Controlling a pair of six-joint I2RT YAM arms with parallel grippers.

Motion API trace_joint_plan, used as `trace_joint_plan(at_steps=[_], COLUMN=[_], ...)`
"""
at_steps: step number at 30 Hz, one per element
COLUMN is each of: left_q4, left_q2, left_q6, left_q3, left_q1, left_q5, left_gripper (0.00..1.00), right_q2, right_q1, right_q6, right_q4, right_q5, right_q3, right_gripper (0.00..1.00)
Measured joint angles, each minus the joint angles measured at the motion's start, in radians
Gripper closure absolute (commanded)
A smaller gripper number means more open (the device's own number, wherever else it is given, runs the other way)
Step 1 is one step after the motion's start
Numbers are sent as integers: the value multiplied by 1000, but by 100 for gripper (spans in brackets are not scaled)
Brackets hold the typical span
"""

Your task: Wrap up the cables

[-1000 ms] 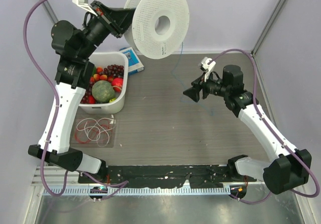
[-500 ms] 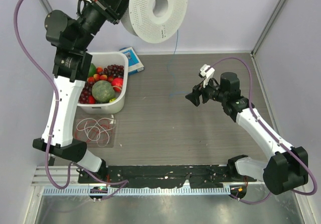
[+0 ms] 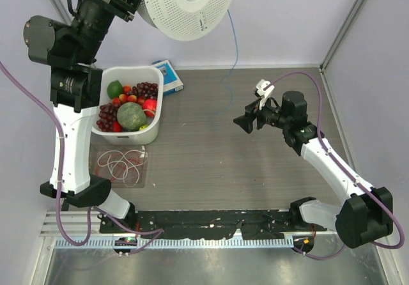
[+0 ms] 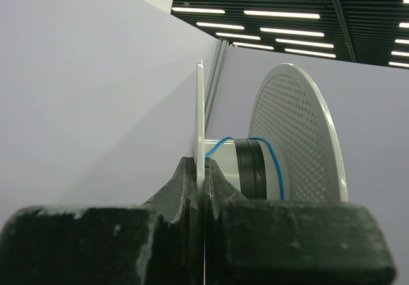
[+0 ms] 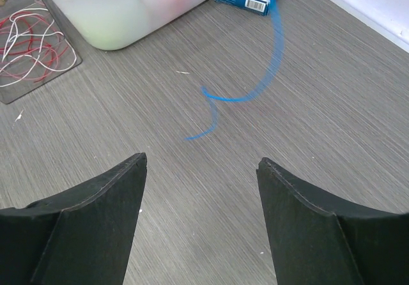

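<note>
My left gripper [image 3: 133, 5] is raised high at the back left, shut on one flange of a white perforated spool [image 3: 188, 7]; in the left wrist view the fingers [image 4: 220, 183] pinch that thin flange [image 4: 199, 119]. A hair-thin blue cable [image 4: 275, 167] runs round the hub and hangs down [image 3: 234, 45] toward the table. Its loose end curls, blurred, above the wood [image 5: 259, 87]. My right gripper [image 3: 243, 123] hovers mid-right, open and empty [image 5: 201, 163], with the blue end ahead of it. Red and white cables [image 3: 121, 165] lie looped on a clear tray at the left.
A white tub [image 3: 160, 109] of fruit stands at the left, also seen in the right wrist view [image 5: 128, 16]. A blue box [image 3: 168, 76] lies behind it by the back wall. Side walls and metal frame posts close the table in.
My left arm has lifted the spool higher and to the left, drawing the blue cable up. The right gripper has opened wider and shifted slightly.
</note>
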Motion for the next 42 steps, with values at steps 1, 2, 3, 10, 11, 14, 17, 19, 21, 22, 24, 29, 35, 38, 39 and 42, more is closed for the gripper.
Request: trace_joint_plan(at_steps=[1, 2, 3, 10, 11, 14, 17, 19, 21, 22, 24, 29, 35, 38, 39, 42], left_q4=[0, 0, 0, -1, -2, 0, 0, 1, 0, 1, -1, 6, 17, 29, 32, 33], left_q2=[1, 2, 2, 9, 10, 9, 8, 5, 3, 3, 3, 3, 3, 3, 3, 3], left_q6=[-2, -3, -3, -2, -2, -2, -2, -2, -2, -2, -2, -12, -29, -33, -33, -32], left_q3=[5, 7, 7, 7, 7, 1, -14, -34, -53, -61, -72, -74, -74, -83, -87, -101], left_q1=[0, 0, 0, 0, 0, 0, 0, 0, 0, 0, 0, -2, -6, -6, -6, -6], left_q5=[-1, -2, -2, -14, -18, -28, -37, -44, -51, -55, -61, -74, -80, -80, -81, -81], left_gripper=[100, 100, 100, 100, 100, 100, 100, 100, 100, 100, 100, 100, 100, 100, 100, 100], right_q2=[-1, -2, -2, -2, -2, 2, 14, 27, 46, 53, 76, 142, 245, 314, 337, 397], right_q1=[0, 0, 0, 25, 35, 66, 109, 133, 155, 161, 167, 164, 154, 152, 152, 152], right_q6=[2, 3, 4, 21, 25, 41, 52, 60, 73, 79, 96, 98, 87, 76, 71, 68], right_q4=[0, 0, 1, 16, 18, 33, 53, 69, 111, 127, 183, 295, 410, 437, 445, 463], right_q5=[-3, -7, -9, -24, -25, -29, -27, -23, -5, 6, 54, 188, 274, 280, 279, 274], right_q3=[0, 0, 0, 0, 0, 0, 0, -1, -8, -12, -32, -61, -59, -34, -23, 18], right_gripper=[25, 25, 25, 25, 25, 25, 25, 25, 25, 25, 25, 25, 26, 26, 26, 27])
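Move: The blue cable's lower stretch, dangling from the spool, lies about 11 cm ahead of the open right hand, 6 cm to its left and some 14 cm below. From that hand the spool is roughly 53 cm up, 15 cm left and 3 cm ahead; the fruit bin is about 12 cm ahead and 40 cm left, the blue box 26 cm ahead and 27 cm left, both low down. From the left hand, this cable stretch is some 14 cm ahead, 18 cm right and 60 cm below. Leftward and slightly back at first, by about 6 cm, then forward some 10 cm while sinking, the right hand closes in on the dangling blue cable, its fingers staying wide open; the wrist swings a little counter-clockwise, then back clockwise. High up, the left hand keeps its pinch on the spool's flange, easing forward and slightly down. ##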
